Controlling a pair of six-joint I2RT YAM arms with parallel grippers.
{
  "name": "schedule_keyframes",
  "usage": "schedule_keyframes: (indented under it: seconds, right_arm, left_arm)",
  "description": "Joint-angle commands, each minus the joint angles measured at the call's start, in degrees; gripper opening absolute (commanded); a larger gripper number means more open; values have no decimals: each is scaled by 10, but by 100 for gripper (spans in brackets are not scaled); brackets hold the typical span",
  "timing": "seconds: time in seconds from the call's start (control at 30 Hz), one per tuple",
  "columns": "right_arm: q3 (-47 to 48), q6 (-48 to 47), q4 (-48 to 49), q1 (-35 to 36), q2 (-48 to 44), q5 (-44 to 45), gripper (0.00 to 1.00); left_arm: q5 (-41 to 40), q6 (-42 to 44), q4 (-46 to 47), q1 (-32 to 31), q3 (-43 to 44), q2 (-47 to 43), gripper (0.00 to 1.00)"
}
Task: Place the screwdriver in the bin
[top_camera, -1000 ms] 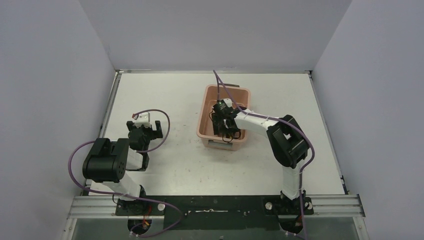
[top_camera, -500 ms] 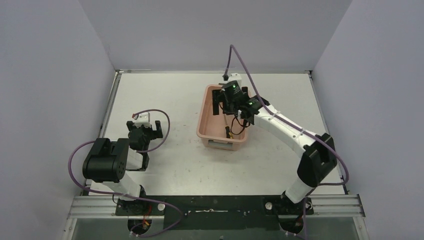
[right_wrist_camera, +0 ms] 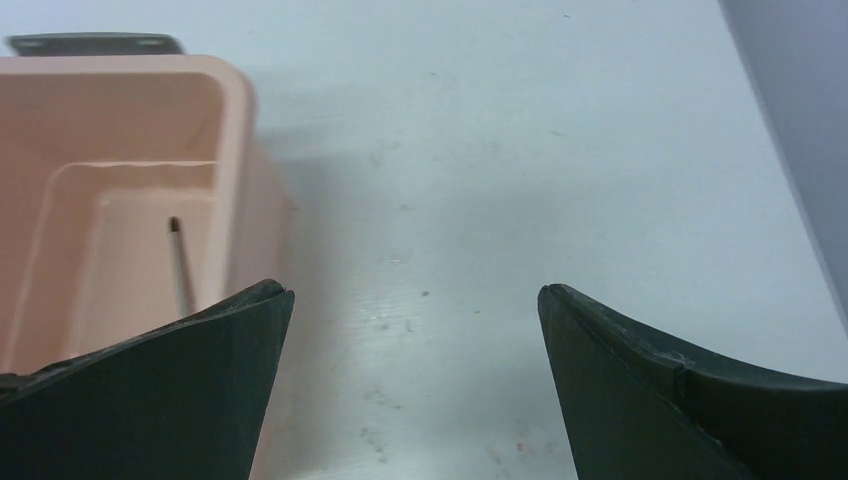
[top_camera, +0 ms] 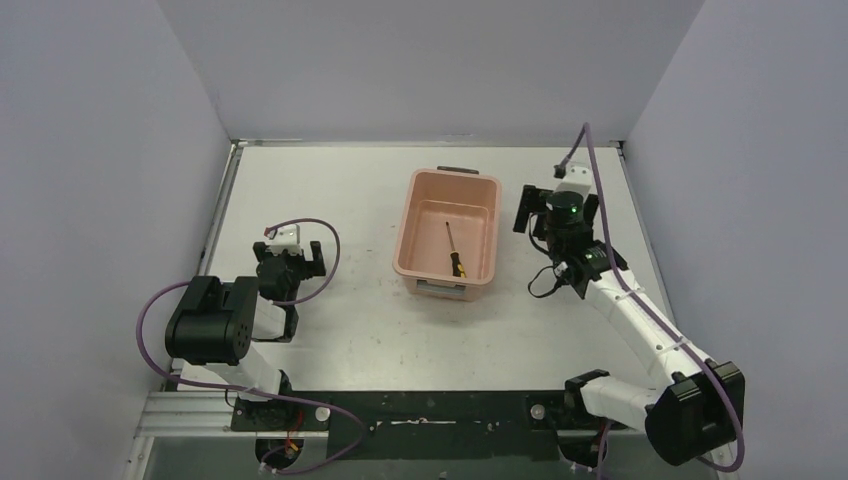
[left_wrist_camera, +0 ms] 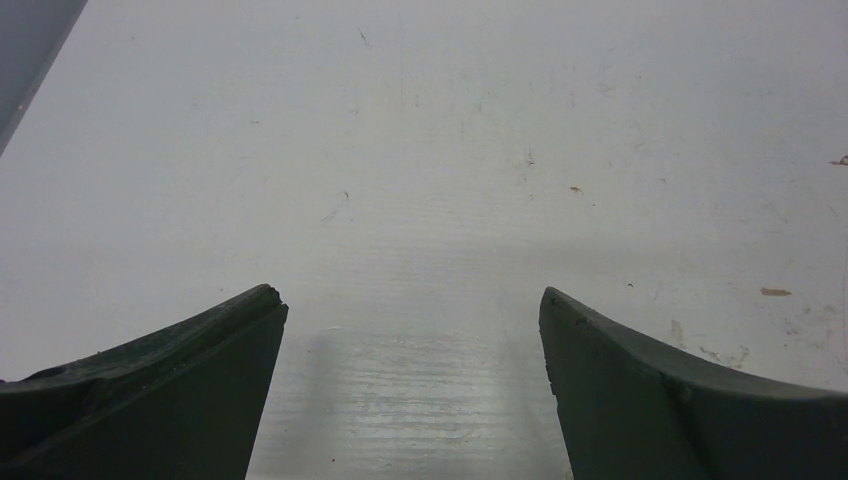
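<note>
The screwdriver (top_camera: 453, 252) lies on the floor of the salmon-pink bin (top_camera: 421, 188), yellow-and-black handle toward the near end, thin shaft pointing away. The right wrist view shows only its dark shaft (right_wrist_camera: 181, 266) inside the bin (right_wrist_camera: 236, 130). My right gripper (top_camera: 556, 210) hangs over bare table to the right of the bin, open and empty (right_wrist_camera: 414, 292). Far to the left of the bin, my left gripper (top_camera: 291, 256) is open over bare table, nothing between its fingers (left_wrist_camera: 412, 293).
The bin has a dark handle (top_camera: 456, 171) at its far short end. Grey walls close the table on the left, back and right; the right wall (right_wrist_camera: 800, 130) stands near my right gripper. Purple cables loop off both arms.
My right gripper opened and let go of the screwdriver, which now lies in the bin. The right arm rose out of the bin and swung to its right. The left arm stayed still.
</note>
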Motion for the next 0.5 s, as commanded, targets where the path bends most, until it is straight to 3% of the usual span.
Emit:
schedule_keyframes:
  seconds: [0.0,0.13,0.27,0.37,0.47]
  right_arm:
    - [-99,-26,123,-73,-58,1,100]
    - [-243,-42,278,-136,-103,-58,100]
    - [-379,-41,416,-154,-137,-51,100]
    - [-427,-44,482,-158,-148,-47,100]
    - [-431,-60,483,-159,-154,-57,100]
  left_arm:
    - [3,0,23,-1,11,-6,97]
    - [3,0,23,-1,10,-6,97]
    - [3,0,24,-1,10,-6,97]
    - [3,0,24,-1,10,-6,97]
    - [3,1,23,-1,11,-6,97]
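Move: The screwdriver already lies in the bin, about 17 cm to the right hand's left, roughly 1 cm nearer the base and some 20 cm below it. The bin's middle is about 3 cm ahead and 18 cm left of that hand, around 15 cm lower; the table under the hand is bare. From the left hand the screwdriver is some 35 cm to the right, 2 cm back and 4 cm lower. The empty right hand goes on with its retreat from the bin, sinking about 15 cm towards the bare table in front of its own arm while swinging some 10 cm to the right and drawing back about 6 cm. Most of the rightward travel comes first, then the drop and pull-back take over and slow at the end, the wrist turning about 10 degrees clockwise, the fingers staying wide open and touching nothing. ##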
